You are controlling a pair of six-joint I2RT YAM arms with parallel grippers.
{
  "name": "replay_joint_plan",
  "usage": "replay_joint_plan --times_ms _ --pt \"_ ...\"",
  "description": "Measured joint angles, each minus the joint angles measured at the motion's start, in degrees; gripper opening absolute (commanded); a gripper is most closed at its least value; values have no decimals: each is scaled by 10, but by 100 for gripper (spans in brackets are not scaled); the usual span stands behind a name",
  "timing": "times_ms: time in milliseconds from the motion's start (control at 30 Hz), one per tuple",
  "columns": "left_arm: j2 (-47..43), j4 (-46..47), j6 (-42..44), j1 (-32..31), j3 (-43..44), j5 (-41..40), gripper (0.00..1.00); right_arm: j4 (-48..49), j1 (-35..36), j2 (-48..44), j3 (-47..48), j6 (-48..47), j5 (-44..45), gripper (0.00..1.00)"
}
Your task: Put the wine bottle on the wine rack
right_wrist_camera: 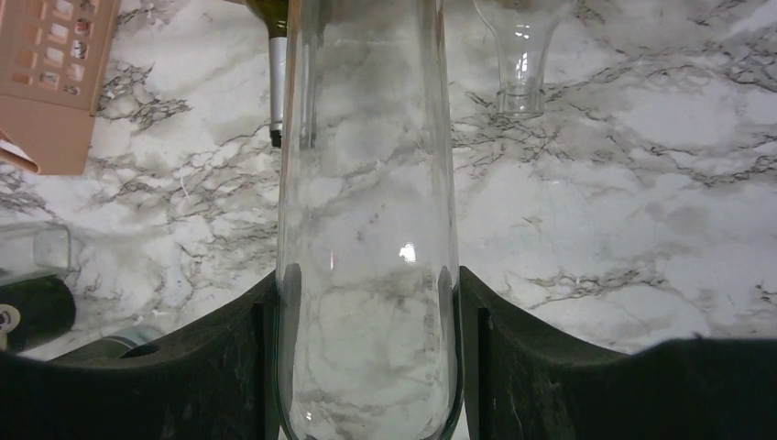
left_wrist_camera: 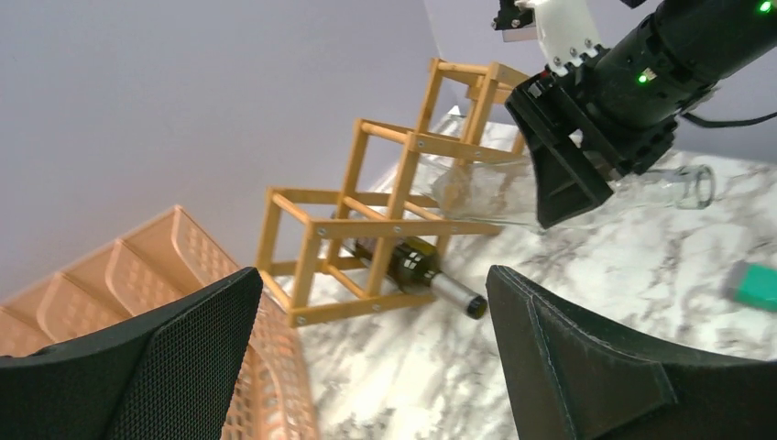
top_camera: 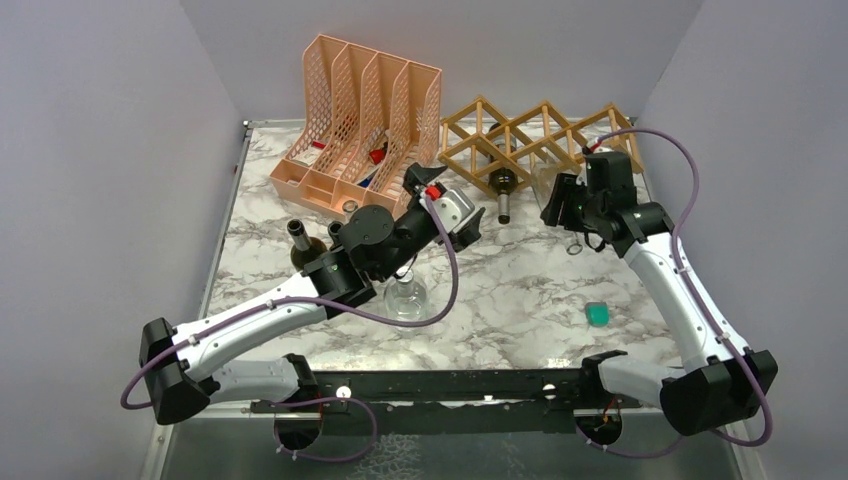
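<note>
The wooden lattice wine rack (top_camera: 530,135) (left_wrist_camera: 366,202) stands at the back of the marble table. A dark bottle (top_camera: 503,187) (left_wrist_camera: 408,261) lies in one lower cell, neck toward the front. My right gripper (top_camera: 558,205) (right_wrist_camera: 366,298) points down in front of the rack, shut on a clear glass wine bottle (right_wrist_camera: 366,183) (left_wrist_camera: 486,192). The bottle lies level between both pads, with one end at the rack's front slats. My left gripper (top_camera: 462,225) (left_wrist_camera: 371,284) is left of the rack, open and holding nothing.
A peach mesh file organiser (top_camera: 355,130) stands at the back left. A dark bottle (top_camera: 303,243) stands by the left arm, with a clear glass vessel (top_camera: 405,297) under that arm. A green block (top_camera: 597,315) lies front right. Another clear glass neck (right_wrist_camera: 520,64) shows beside the held bottle.
</note>
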Motion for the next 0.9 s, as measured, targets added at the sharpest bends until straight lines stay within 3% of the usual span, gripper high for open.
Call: replay_joint_plan --times_ms 367,600,900 --pt "-32 -82 -183 0 39 12 99 43 -51 37 -3 70 -56 1" --pt "-37 -173 -182 0 93 5 99 81 -53 80 2 99 -59 1" --pt "-57 -209 -180 0 99 2 99 168 -55 111 2 131 -62 1"
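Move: The right hand grips a clear bottle, base towards the rack. The rack's free upper middle opening is roughly 17 cm ahead of this hand, 3 cm left and 5 cm lower. Below that opening, the dark wine bottle lies about 17 cm ahead and 11 cm left, and the racked clear bottle about 15 cm ahead and 3 cm right, both some 14 cm lower than the hand. From the left hand, the opening is about 24 cm ahead, 19 cm right and 22 cm below. Keeping its pinch on the clear bottle, the right hand carries it base first towards the rack's upper middle opening, about 8 cm forward and barely lower, picking up pace after a slow start while the wrist rolls its left side up some 15 degrees and swings slightly clockwise. The empty left hand, fingers still open, draws away from the rack, a few centimetres back, up and left, rolling as it goes. ##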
